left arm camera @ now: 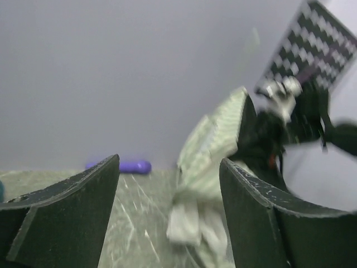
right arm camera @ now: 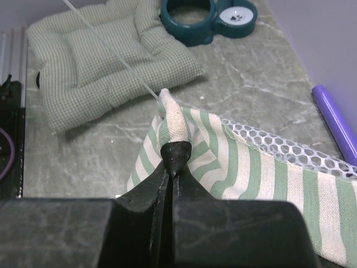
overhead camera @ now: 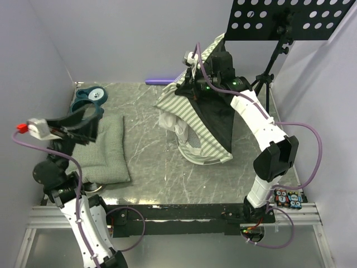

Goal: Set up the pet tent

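Note:
The pet tent (overhead camera: 201, 120), green-and-white striped with black lining, stands half raised at the table's middle right, its lower edge on the table. My right gripper (overhead camera: 194, 77) is shut on the tent's top corner and holds it up. In the right wrist view the jaws (right arm camera: 174, 162) pinch the fabric tip, a thin white pole (right arm camera: 114, 50) sticks out of it, and the white mesh panel (right arm camera: 279, 146) hangs at the right. My left gripper (overhead camera: 96, 126) is open and empty above the green-checked cushion (overhead camera: 106, 151). The left wrist view shows the tent (left arm camera: 215, 151) blurred, far ahead between my fingers (left arm camera: 72, 206).
A teal double pet bowl (overhead camera: 89, 98) sits at the back left by the wall. A purple stick (overhead camera: 159, 81) lies along the back wall. A black perforated music stand (overhead camera: 290, 19) rises at the back right. A small button box (overhead camera: 287, 198) lies near the right arm's base.

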Motion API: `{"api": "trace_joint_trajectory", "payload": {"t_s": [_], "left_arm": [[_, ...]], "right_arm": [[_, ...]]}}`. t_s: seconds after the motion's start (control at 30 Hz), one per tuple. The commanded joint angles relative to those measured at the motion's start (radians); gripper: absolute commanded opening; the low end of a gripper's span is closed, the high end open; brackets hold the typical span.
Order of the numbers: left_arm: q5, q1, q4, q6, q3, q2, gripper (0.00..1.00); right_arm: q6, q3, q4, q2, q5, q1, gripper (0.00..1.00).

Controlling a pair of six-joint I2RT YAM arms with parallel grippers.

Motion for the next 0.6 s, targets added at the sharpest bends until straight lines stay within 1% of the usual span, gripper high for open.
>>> {"api": "trace_joint_trajectory", "payload": {"t_s": [0.0, 0.03, 0.1, 0.23, 0.3, 0.37, 0.4, 0.47, 0.57], "left_arm": [[0.219, -0.026, 0.267, 0.019, -0.052, -0.017, 0.75], [0.209, -0.041, 0.317, 0.012, -0.046, 0.012, 0.73], [0.203, -0.069, 0.472, -0.014, -0.046, 0.080, 0.70], [0.148, -0.160, 0.670, -0.050, -0.006, 0.212, 0.65], [0.125, -0.225, 0.704, -0.031, 0.015, 0.258, 0.61], [0.125, -0.282, 0.750, 0.013, 0.029, 0.287, 0.60], [0.102, -0.317, 0.737, 0.044, 0.038, 0.298, 0.58], [0.044, -0.355, 0.718, 0.091, 0.045, 0.307, 0.57], [0.010, -0.386, 0.735, 0.128, 0.068, 0.338, 0.55]], "right_arm": [[0.086, 0.077, 0.070, 0.015, -0.079, -0.012, 0.00], [0.090, 0.075, 0.070, 0.014, -0.087, -0.012, 0.00], [0.101, 0.067, 0.078, 0.004, -0.098, -0.012, 0.00], [0.098, 0.071, 0.066, 0.003, -0.105, -0.011, 0.00], [0.101, 0.070, 0.064, 0.003, -0.107, -0.012, 0.00], [0.102, 0.072, 0.061, 0.001, -0.105, -0.011, 0.00], [0.109, 0.069, 0.067, 0.000, -0.104, -0.011, 0.00], [0.115, 0.060, 0.075, -0.003, -0.107, -0.008, 0.00], [0.113, 0.044, 0.078, -0.012, -0.111, -0.009, 0.00]]}}
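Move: The free end of the tent's thin pole is the aim: from the left gripper about 10 cm ahead, 14 cm right and slightly higher, some 4 cm. The pole runs from the striped tent corner, roughly 16 cm ahead, 25 cm right and 10 cm below the left gripper; the cushion lies about 41 cm below it, 2 cm ahead and 3 cm left. From the right gripper, the pole's end is some 12 cm left, 6 cm back and 13 cm up. Bring the left gripper about 7 cm right towards the upstanding pole, dipping slightly at first and then rising a little. Swing the wrist clockwise some 20 degrees and tip the fingers about 15 degrees upward, while narrowing them to roughly half open, still short of the pole. Hold the tent corner nearly still, pinched in the right gripper. ##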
